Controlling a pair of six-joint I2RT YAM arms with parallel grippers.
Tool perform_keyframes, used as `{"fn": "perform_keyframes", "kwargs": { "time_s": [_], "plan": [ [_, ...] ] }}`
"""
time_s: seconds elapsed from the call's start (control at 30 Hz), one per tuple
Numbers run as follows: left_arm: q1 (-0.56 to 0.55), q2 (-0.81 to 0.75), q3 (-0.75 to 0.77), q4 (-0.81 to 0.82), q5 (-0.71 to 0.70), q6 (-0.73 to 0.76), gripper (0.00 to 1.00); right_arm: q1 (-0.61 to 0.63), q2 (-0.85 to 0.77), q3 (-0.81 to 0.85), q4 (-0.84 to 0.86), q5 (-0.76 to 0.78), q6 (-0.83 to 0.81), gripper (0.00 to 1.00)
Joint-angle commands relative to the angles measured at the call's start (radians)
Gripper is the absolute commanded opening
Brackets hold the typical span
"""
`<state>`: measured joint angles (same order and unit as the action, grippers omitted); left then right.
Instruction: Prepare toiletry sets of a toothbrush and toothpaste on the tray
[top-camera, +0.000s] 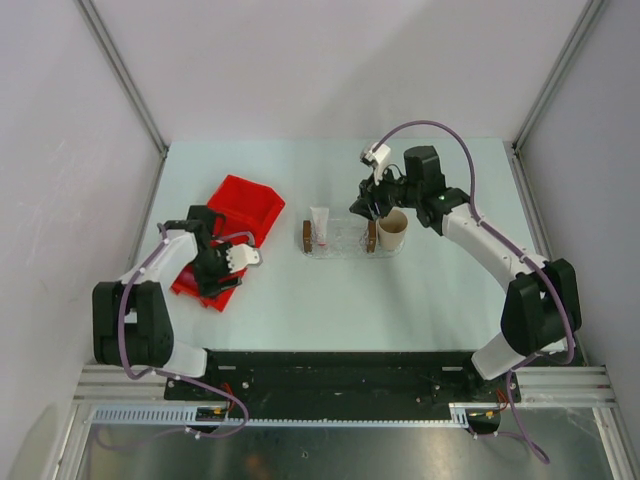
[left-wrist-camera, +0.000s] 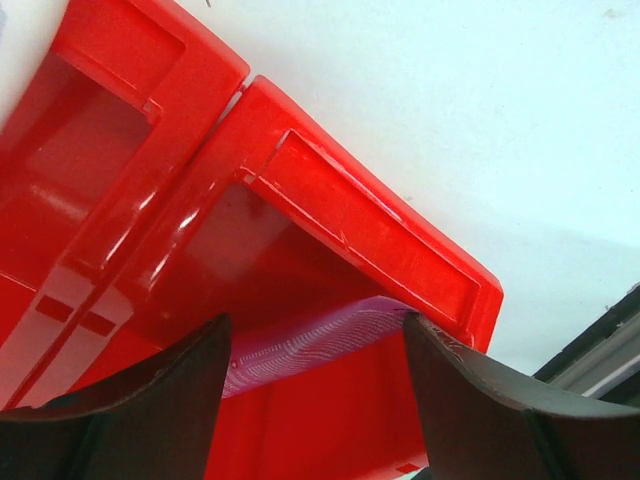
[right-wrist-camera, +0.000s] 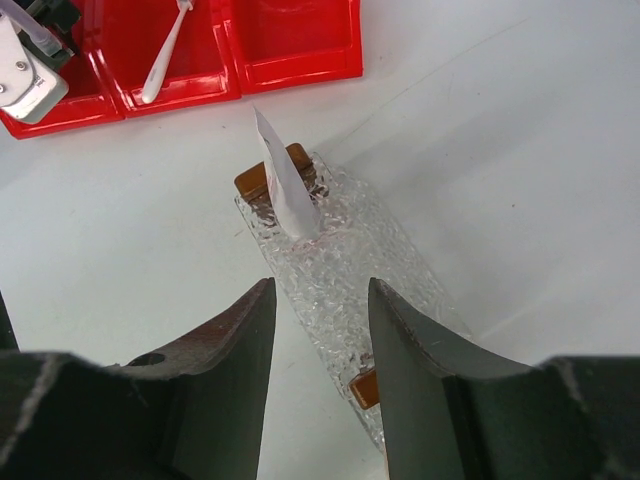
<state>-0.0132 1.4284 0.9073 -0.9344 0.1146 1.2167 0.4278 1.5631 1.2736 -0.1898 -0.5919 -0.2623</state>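
Observation:
A magenta-pink toothpaste tube (left-wrist-camera: 320, 335) spans the gap between my left gripper's (left-wrist-camera: 315, 340) two fingertips and bows slightly, inside the near red bin (left-wrist-camera: 380, 225). The jaws are shut on it. The clear tray (top-camera: 345, 240) with a brown block at each end lies mid-table. A white toothpaste tube (right-wrist-camera: 285, 190) leans upright at its far end. My right gripper (right-wrist-camera: 320, 290) hovers open over the tray's (right-wrist-camera: 350, 290) other end, with nothing between its fingers. A white toothbrush (right-wrist-camera: 165, 50) lies in a red bin compartment.
The red divided bins (top-camera: 245, 210) sit at the left, with my left gripper (top-camera: 225, 262) over their near end. A tan paper cup (top-camera: 392, 230) stands on the tray's right end, beside my right gripper (top-camera: 375, 207).

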Motion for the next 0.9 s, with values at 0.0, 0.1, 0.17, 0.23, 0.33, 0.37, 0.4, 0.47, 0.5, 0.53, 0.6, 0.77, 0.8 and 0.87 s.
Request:
{"fn": "perform_keyframes", "kwargs": {
  "time_s": [0.0, 0.1, 0.17, 0.23, 0.33, 0.37, 0.4, 0.47, 0.5, 0.53, 0.6, 0.77, 0.8, 0.87],
  "plan": [
    [0.009, 0.05, 0.039, -0.006, 0.027, 0.057, 0.75, -0.001, 0.009, -0.003, 0.006, -0.011, 0.006, 0.46],
    [0.009, 0.07, 0.039, -0.006, 0.028, 0.052, 0.74, -0.003, 0.009, -0.005, 0.006, -0.011, 0.005, 0.46],
    [0.009, 0.073, 0.036, -0.006, 0.034, 0.049, 0.72, -0.003, 0.011, -0.005, 0.006, -0.011, 0.003, 0.46],
    [0.009, 0.076, 0.031, -0.006, 0.039, 0.047, 0.67, -0.004, 0.014, -0.005, 0.007, -0.011, 0.003, 0.46],
    [0.009, 0.073, 0.03, -0.006, 0.042, 0.043, 0.55, -0.003, 0.018, -0.003, 0.007, -0.013, 0.005, 0.46],
    [0.009, 0.07, 0.03, -0.006, 0.042, 0.041, 0.52, -0.004, 0.02, -0.003, 0.009, -0.014, 0.005, 0.46],
    [0.009, 0.067, 0.03, -0.004, 0.043, 0.038, 0.49, -0.004, 0.021, -0.003, 0.007, -0.014, 0.005, 0.46],
    [0.009, 0.061, 0.03, -0.007, 0.048, 0.037, 0.43, -0.004, 0.022, -0.003, 0.007, -0.014, 0.003, 0.46],
    [0.009, 0.061, 0.031, -0.007, 0.045, 0.038, 0.41, -0.003, 0.022, -0.005, 0.007, -0.011, 0.003, 0.45],
    [0.009, 0.061, 0.031, -0.009, 0.043, 0.037, 0.36, -0.004, 0.023, -0.005, 0.006, -0.011, 0.003, 0.46],
    [0.009, 0.063, 0.038, -0.007, 0.036, 0.03, 0.31, -0.003, 0.025, -0.003, 0.009, -0.009, 0.001, 0.45],
    [0.01, 0.056, 0.056, -0.007, 0.036, 0.023, 0.18, -0.004, 0.029, -0.005, 0.006, -0.009, 0.001, 0.45],
    [0.009, 0.053, 0.061, -0.009, 0.034, 0.024, 0.15, -0.003, 0.029, -0.003, 0.006, -0.011, 0.001, 0.45],
    [0.009, 0.049, 0.064, -0.009, 0.031, 0.026, 0.12, -0.004, 0.032, -0.003, 0.006, -0.014, 0.003, 0.45]
  ]
}}
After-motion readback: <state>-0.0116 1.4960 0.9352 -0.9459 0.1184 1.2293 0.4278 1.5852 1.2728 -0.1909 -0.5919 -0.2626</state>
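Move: The pink toothpaste tube lies in the red box's nearest compartment, right beneath the left hand: its middle is about 3 cm to the left, 1 cm ahead and 2 cm below, with its right end between the open fingers. The box's rim is some 4 cm to the right; the toothbrush, one compartment on, is roughly 9 cm ahead and 3 cm right. From the right hand the tube is about 41 cm left, 12 cm back and 19 cm down. Straight down by about 1 cm goes the left hand, fingers pointing at the compartment floor and tipping only slightly. It then stays at that depth while the fingers, wide open until now, close steadily to roughly a fifth of their opening and pinch the pink toothpaste tube near its right end. ##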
